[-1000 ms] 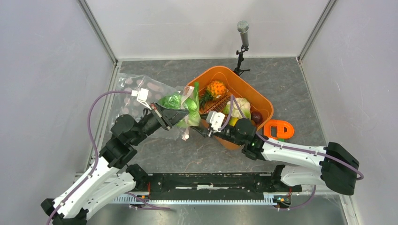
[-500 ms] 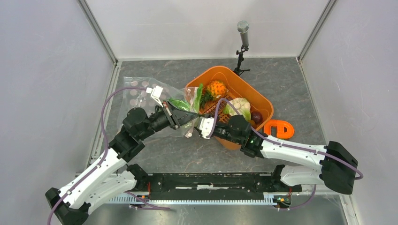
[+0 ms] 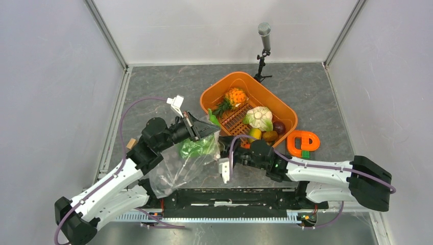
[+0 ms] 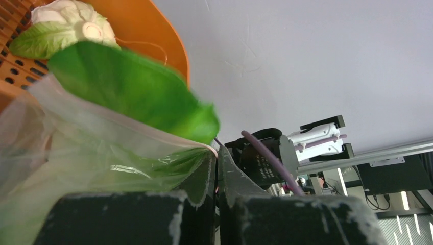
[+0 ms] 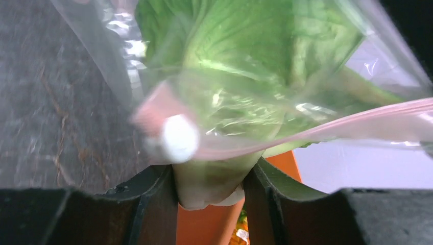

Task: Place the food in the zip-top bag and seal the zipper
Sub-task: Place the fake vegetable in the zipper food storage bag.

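The clear zip-top bag (image 3: 176, 171) hangs from my left gripper (image 3: 208, 130), which is shut on the pinkish zipper (image 4: 168, 139) at the mouth's corner (image 4: 217, 155). A green-white cabbage (image 3: 196, 148) lies partly inside the bag's mouth. My right gripper (image 3: 218, 154) is shut on its pale stem (image 5: 212, 186), and its leaves (image 5: 245, 61) show through the plastic. The zipper (image 5: 357, 120) runs across the cabbage. The rest of the food lies in the orange basket (image 3: 212, 92): pineapple (image 3: 235, 96), cauliflower (image 3: 259, 117), purple fruit (image 3: 279, 126), mango (image 3: 255, 133).
An orange ring-shaped toy (image 3: 302, 142) with a green piece lies right of the basket. A microphone on a small stand (image 3: 264, 46) is at the back. Grey walls close in both sides. The basket's rim (image 5: 209, 224) is right under my right fingers.
Both grippers have come toward the near edge together. The bag has swung from lying at the far left to hanging down in front, and the cabbage has come away from the basket with it.
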Tool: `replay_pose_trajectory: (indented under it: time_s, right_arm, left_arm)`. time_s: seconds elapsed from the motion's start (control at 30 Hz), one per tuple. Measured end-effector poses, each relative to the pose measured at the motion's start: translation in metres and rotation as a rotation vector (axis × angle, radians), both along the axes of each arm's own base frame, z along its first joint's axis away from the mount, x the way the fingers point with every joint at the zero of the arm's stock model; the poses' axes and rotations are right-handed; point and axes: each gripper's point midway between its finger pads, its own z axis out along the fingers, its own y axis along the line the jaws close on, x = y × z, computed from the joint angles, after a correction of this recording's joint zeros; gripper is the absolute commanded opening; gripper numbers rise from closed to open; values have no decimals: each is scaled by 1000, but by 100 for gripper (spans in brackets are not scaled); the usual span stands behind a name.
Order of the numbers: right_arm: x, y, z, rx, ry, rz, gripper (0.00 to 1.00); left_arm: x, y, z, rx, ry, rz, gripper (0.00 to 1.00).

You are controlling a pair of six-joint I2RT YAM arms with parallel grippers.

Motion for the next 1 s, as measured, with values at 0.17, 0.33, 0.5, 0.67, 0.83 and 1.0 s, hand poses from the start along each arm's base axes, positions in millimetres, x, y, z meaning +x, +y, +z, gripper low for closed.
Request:
replay_pose_trajectory:
  time_s: [0.17,0.33,0.5,0.67,0.83,1.0]
  right_arm:
    - [-7,-6,-15,-105,-134,47,0]
    - [-17,-2,-19,-181,-232,84,0]
    - [-19,9,-23,-295,-322,99,0]
    - [-8,10,-25,-372,-382,51,0]
    - [-10,13,-21,-411,-442,44,0]
    - [-6,13,-31,-478,-447,34,0]
  left_arm:
    - [-1,4,-9,37,22,15,2]
    - [1,0,-21,77,51,0,2]
    - [7,-8,-42,144,86,-23,2]
    - [13,-14,-49,218,91,-46,2]
    - [13,-9,-45,238,51,-28,2]
    - [15,-8,-48,280,30,-32,2]
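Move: Just to the left of the right fingers, about 9 cm off and 1 cm ahead, lies the middle of the fake vegetable, a lettuce whose stem they already grip; the bag mouth it is going into is roughly 3 cm ahead, 2 cm left and 4 cm higher. The orange basket's middle is some 14 cm ahead and 13 cm right. From the left hand, already pinching the bag's rim, the lettuce is about 8 cm left, 4 cm back and 9 cm lower. Tipping the left-pointing right fingers down while rolling their forward side up, some 35 degrees in all, the right hand keeps its grip on the stem and sinks about 3 cm, swinging briefly back towards the base and forward again. The left hand, still pinching the rim, goes down about 5 cm and slightly forward, rolling about 15 degrees, bringing the bag mouth down over the lettuce. ##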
